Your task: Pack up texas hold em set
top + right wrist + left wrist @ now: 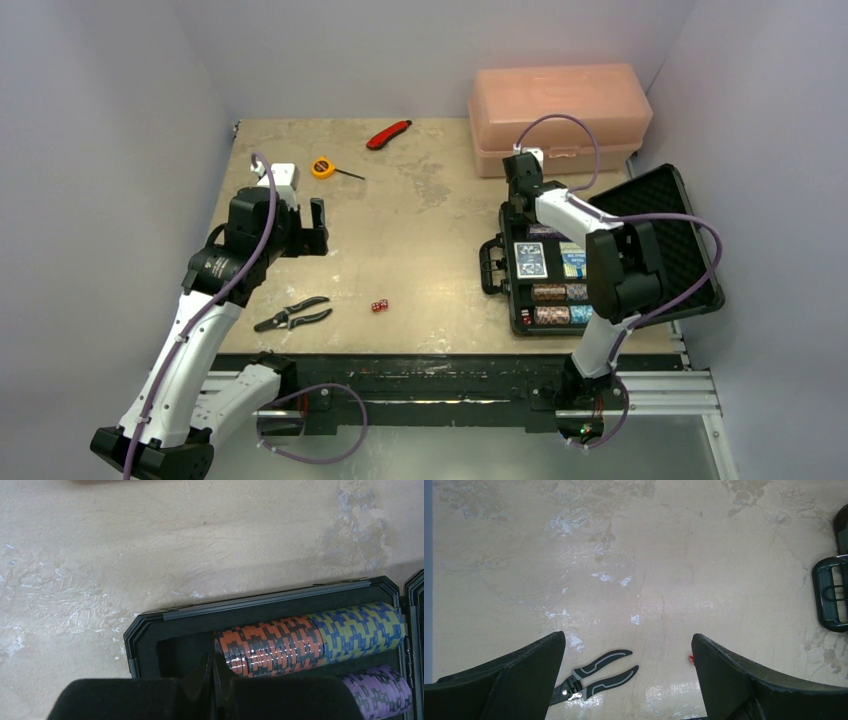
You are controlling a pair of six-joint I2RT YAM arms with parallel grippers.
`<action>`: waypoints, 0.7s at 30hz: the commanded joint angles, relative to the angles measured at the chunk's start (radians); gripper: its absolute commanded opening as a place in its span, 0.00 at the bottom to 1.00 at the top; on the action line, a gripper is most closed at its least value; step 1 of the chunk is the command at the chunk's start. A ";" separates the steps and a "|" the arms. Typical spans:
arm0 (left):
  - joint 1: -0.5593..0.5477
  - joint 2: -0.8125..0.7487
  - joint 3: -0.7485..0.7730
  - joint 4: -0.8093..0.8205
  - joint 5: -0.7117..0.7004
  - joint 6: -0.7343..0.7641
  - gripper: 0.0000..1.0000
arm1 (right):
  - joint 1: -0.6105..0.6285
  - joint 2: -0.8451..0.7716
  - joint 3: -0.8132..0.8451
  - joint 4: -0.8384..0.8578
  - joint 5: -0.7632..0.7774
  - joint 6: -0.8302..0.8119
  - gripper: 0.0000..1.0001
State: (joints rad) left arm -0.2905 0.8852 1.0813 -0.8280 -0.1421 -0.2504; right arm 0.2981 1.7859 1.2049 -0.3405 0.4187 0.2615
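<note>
The black case (690, 262) lies open at the right, its foam-lined lid folded back. Its base holds blue card decks (531, 259) and chip rolls (560, 304). The right wrist view shows an orange roll (272, 645), a blue-and-yellow roll (360, 630) and a purple roll (377, 690) inside the case rim (260, 602). My right gripper (212, 667) is shut with nothing in it, beside the end of the orange roll. Two red dice (379, 306) lie on the table. My left gripper (628, 637) hangs open above bare table, left of the case handle (831, 592).
Black pliers (292, 315) lie near the front edge, under my left gripper. A yellow tape measure (323, 167) and a red utility knife (388, 133) sit at the back. A translucent pink box (560, 115) stands behind the case. Grey walls enclose the table.
</note>
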 commanded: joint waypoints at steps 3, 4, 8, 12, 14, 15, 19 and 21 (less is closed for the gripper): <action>-0.004 -0.005 0.001 0.028 0.007 -0.001 0.98 | -0.007 0.013 0.043 -0.028 0.152 0.007 0.05; -0.004 -0.006 0.002 0.027 0.007 0.000 0.98 | -0.007 0.016 0.044 -0.029 0.168 0.007 0.05; -0.004 -0.006 0.002 0.027 0.006 -0.001 0.98 | -0.011 0.031 0.056 -0.048 0.200 0.010 0.06; -0.004 -0.006 0.002 0.028 0.006 0.000 0.98 | -0.012 0.019 0.055 -0.047 0.175 -0.006 0.06; -0.004 -0.007 0.002 0.027 0.005 -0.001 0.98 | -0.010 -0.007 0.048 -0.038 0.146 -0.022 0.10; -0.004 -0.006 0.002 0.027 0.005 -0.001 0.98 | -0.008 -0.023 0.046 -0.034 0.134 -0.027 0.12; -0.004 -0.006 0.002 0.027 0.006 0.000 0.98 | 0.012 -0.094 0.043 -0.026 0.073 -0.032 0.26; -0.004 -0.008 0.002 0.027 0.004 0.000 0.98 | 0.038 -0.121 0.050 -0.032 0.064 -0.034 0.33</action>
State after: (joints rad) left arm -0.2905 0.8852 1.0813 -0.8280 -0.1421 -0.2504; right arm 0.3191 1.7756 1.2304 -0.3523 0.4431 0.2630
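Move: Your right hand's shut fingers stand in the case's far pocket, right at the left end of the orange chip roll, whose middle is about 4 cm to their right at nearly the same height. The blue-yellow roll continues beyond at some 10 cm right; the purple rolls lie about 5 cm back and 6 cm right, the card deck roughly 10 cm back, 1 cm left. From the left hand the orange roll is some 16 cm ahead, 52 cm right and 18 cm below. Keep the right gripper's shut fingertips in the far pocket, bearing rightward on the left end of the orange chip roll and creeping barely half a centimetre forward. Then start to part the fingers to about a quarter open as you back out up and to the left, about 1.5 cm, still pointing down and forward. ##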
